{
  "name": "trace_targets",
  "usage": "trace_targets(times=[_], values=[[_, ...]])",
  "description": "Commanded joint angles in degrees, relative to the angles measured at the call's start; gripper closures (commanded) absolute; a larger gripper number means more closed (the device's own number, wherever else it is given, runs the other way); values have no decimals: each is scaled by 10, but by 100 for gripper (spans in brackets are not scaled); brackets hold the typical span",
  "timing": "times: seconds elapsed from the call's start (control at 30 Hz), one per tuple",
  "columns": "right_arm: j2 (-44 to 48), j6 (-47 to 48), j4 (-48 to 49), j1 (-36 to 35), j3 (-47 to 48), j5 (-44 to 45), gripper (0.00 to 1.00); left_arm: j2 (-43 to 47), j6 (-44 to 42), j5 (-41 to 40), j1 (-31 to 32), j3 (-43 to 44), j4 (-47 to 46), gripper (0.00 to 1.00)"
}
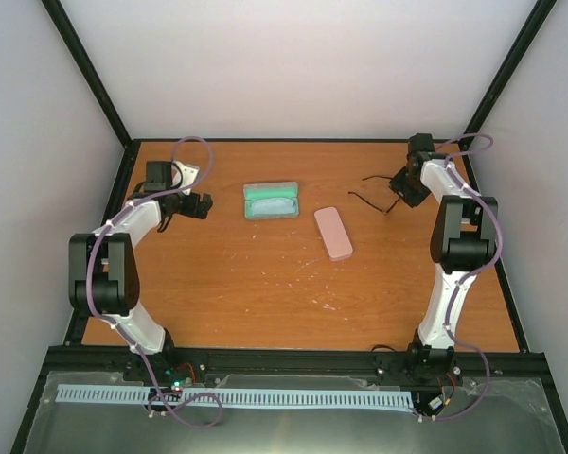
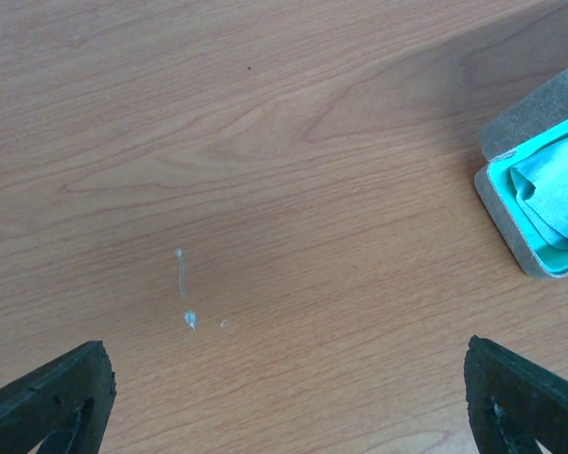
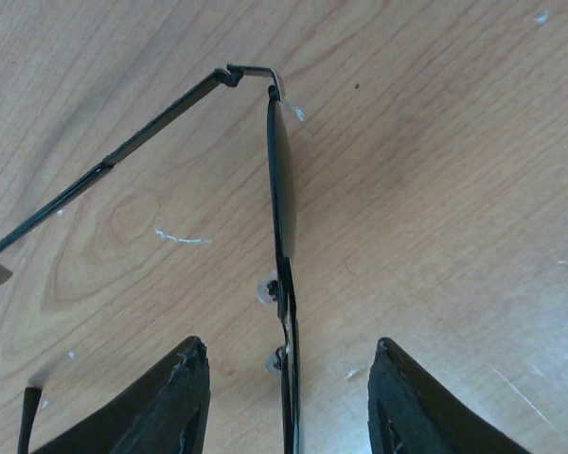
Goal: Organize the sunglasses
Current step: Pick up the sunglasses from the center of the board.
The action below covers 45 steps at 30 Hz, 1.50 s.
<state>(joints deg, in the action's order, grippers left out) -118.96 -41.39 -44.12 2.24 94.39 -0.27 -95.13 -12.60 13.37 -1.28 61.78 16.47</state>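
The sunglasses (image 1: 369, 194) lie at the far right of the table, thin black frame with the arms unfolded. In the right wrist view the sunglasses (image 3: 279, 189) show their front edge-on, running down between my fingers, nose pads on the left and one arm stretching out to the left. My right gripper (image 3: 289, 345) straddles the bridge with a gap on each side, open and touching nothing. From above, the right gripper (image 1: 402, 194) sits right over them. The left gripper (image 1: 201, 205) hangs open over bare wood (image 2: 286, 345), left of the case.
An open grey case (image 1: 271, 200) with teal lining and a light-blue cloth inside lies at the middle back; its corner (image 2: 540, 199) shows at the right of the left wrist view. A shut pink case (image 1: 333, 233) lies just right of it. Black rails edge the table.
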Motion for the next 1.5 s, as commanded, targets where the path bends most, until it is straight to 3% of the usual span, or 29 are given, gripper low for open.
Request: trace_targets(times=[0.0, 0.3, 0.4, 0.6, 0.77, 0.9, 1.07, 1.13, 1.3, 1.37, 1.47], values=[[-29, -13, 15, 4, 22, -9, 55, -12, -8, 8, -5, 35, 0, 0], [-64, -17, 12, 7, 57, -4, 64, -30, -11, 9, -6, 46, -1, 1], [-77, -14, 8, 8, 70, -4, 71, -36, -12, 11, -6, 50, -1, 1], [-103, -8, -6, 8, 93, -7, 97, -47, -13, 22, -6, 60, 3, 3], [-90, 6, -3, 8, 85, -14, 97, -49, -14, 47, -6, 74, 14, 10], [-27, 34, 19, 1, 36, -35, 97, -45, -2, 88, -6, 102, 31, 19], [100, 95, 104, -14, -93, -150, 97, -43, 29, 171, -4, 160, 55, 49], [151, 121, 149, -18, -161, -216, 97, -42, 40, 197, -1, 184, 61, 56], [258, 119, 336, -18, -340, -431, 97, -22, 56, 211, 18, 195, 60, 61], [267, 59, 468, -19, -401, -540, 97, -12, 63, 214, 25, 186, 57, 61], [256, -69, 687, -22, -470, -623, 97, 4, 75, 210, 31, 166, 48, 61]])
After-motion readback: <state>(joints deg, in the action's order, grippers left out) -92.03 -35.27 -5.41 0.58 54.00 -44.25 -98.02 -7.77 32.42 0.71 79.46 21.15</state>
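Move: The sunglasses lie open; their bridge is about 4 cm ahead of the right hand, level with it sideways and some 2 cm lower, with the temples spreading to the left. From that hand the pink box sits roughly 23 cm left and 10 cm back, and the open case about 42 cm left and 3 cm ahead, both some 3 cm lower. From the left hand the bridge is about 65 cm right, 7 cm ahead and 6 cm lower. Forward about 4 cm and down 2, the right hand brings its half-open fingers around the sunglasses' front, shuts them near the bridge, then swings left, back and up towards the pink box, about 9 cm higher, the wrist rolling and turning counter-clockwise until the fingers point leftward. The left hand rises some 10 cm, drifting right and forward, half closing its empty fingers. ##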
